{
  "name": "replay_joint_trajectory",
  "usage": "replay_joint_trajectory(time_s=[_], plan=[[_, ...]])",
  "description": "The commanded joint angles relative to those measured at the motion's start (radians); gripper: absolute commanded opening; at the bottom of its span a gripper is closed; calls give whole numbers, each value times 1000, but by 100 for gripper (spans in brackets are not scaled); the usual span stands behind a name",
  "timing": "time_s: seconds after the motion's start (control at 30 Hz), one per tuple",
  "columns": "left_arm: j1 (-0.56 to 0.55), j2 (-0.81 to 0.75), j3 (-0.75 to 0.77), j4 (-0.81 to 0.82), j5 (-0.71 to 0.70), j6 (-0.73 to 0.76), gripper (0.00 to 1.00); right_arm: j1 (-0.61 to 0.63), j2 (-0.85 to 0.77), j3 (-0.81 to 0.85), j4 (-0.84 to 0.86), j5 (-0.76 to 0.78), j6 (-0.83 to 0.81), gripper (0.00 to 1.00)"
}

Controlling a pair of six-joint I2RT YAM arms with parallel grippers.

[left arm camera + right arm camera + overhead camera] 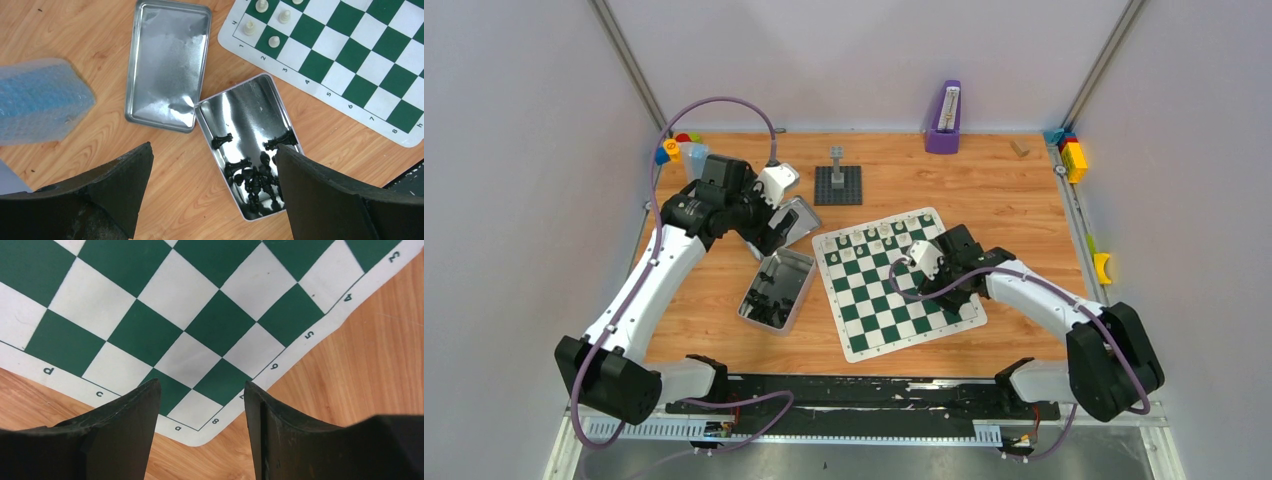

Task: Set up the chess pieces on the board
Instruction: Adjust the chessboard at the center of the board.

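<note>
The green and white board [876, 303] lies slightly turned at the table's centre right. Several cream-white chess pieces [871, 240] stand in its far rows, and some show at the top of the left wrist view [274, 41]. Black chess pieces [255, 180] lie heaped in the open silver tin [796, 262] left of the board. My left gripper [771, 235] hangs open above the tin, and the left wrist view shows its jaws [214, 147] wide apart and empty. My right gripper [952, 290] is open over the board's near right corner [200, 437], nothing between its fingers.
The tin's lid [167, 65] lies beside the tin. A blue bubble-wrap packet [42, 100] sits further left. At the back are a grey brick tower on a dark baseplate [837, 180], a purple stand [944, 118], and coloured blocks in both corners [1074, 158].
</note>
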Motion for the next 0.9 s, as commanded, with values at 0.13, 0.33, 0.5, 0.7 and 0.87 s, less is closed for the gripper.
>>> replay_joint_trajectory(time_s=[0.13,0.33,0.5,0.7,0.87], plan=[[5,-28,-1,31,6,8,100,1,54,-77,90,10,-40,62],[5,-33,-4,25,-6,16,100,70,58,-116,82,19,-20,62],[5,-29,3,20,-11,14,100,165,70,-125,43,18,29,62],[5,-22,21,7,-16,17,100,233,102,-94,-37,-7,99,62],[5,-20,27,1,-16,18,100,281,137,-71,-85,-45,144,63]])
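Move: Just inside the chessboard's near right corner, the right hand hovers roughly 3–4 cm above the mat; the board's middle lies about 3 cm ahead and 10 cm to its left. The row of white pieces stands around 12 cm ahead and 12 cm left, and the box of black pieces some 29 cm left and 3 cm ahead. From the left hand, the board's middle is roughly 19 cm to the right, 3 cm back and 21 cm below. Sinking a little over 2 cm and slightly back, the right hand sets its half-open fingertips on the mat beside the near right corner. Keeping that height, it then drags the corner about 4 cm left and some 2 cm back towards the base, turning roughly 10 degrees counter-clockwise with the finger gap unchanged. ##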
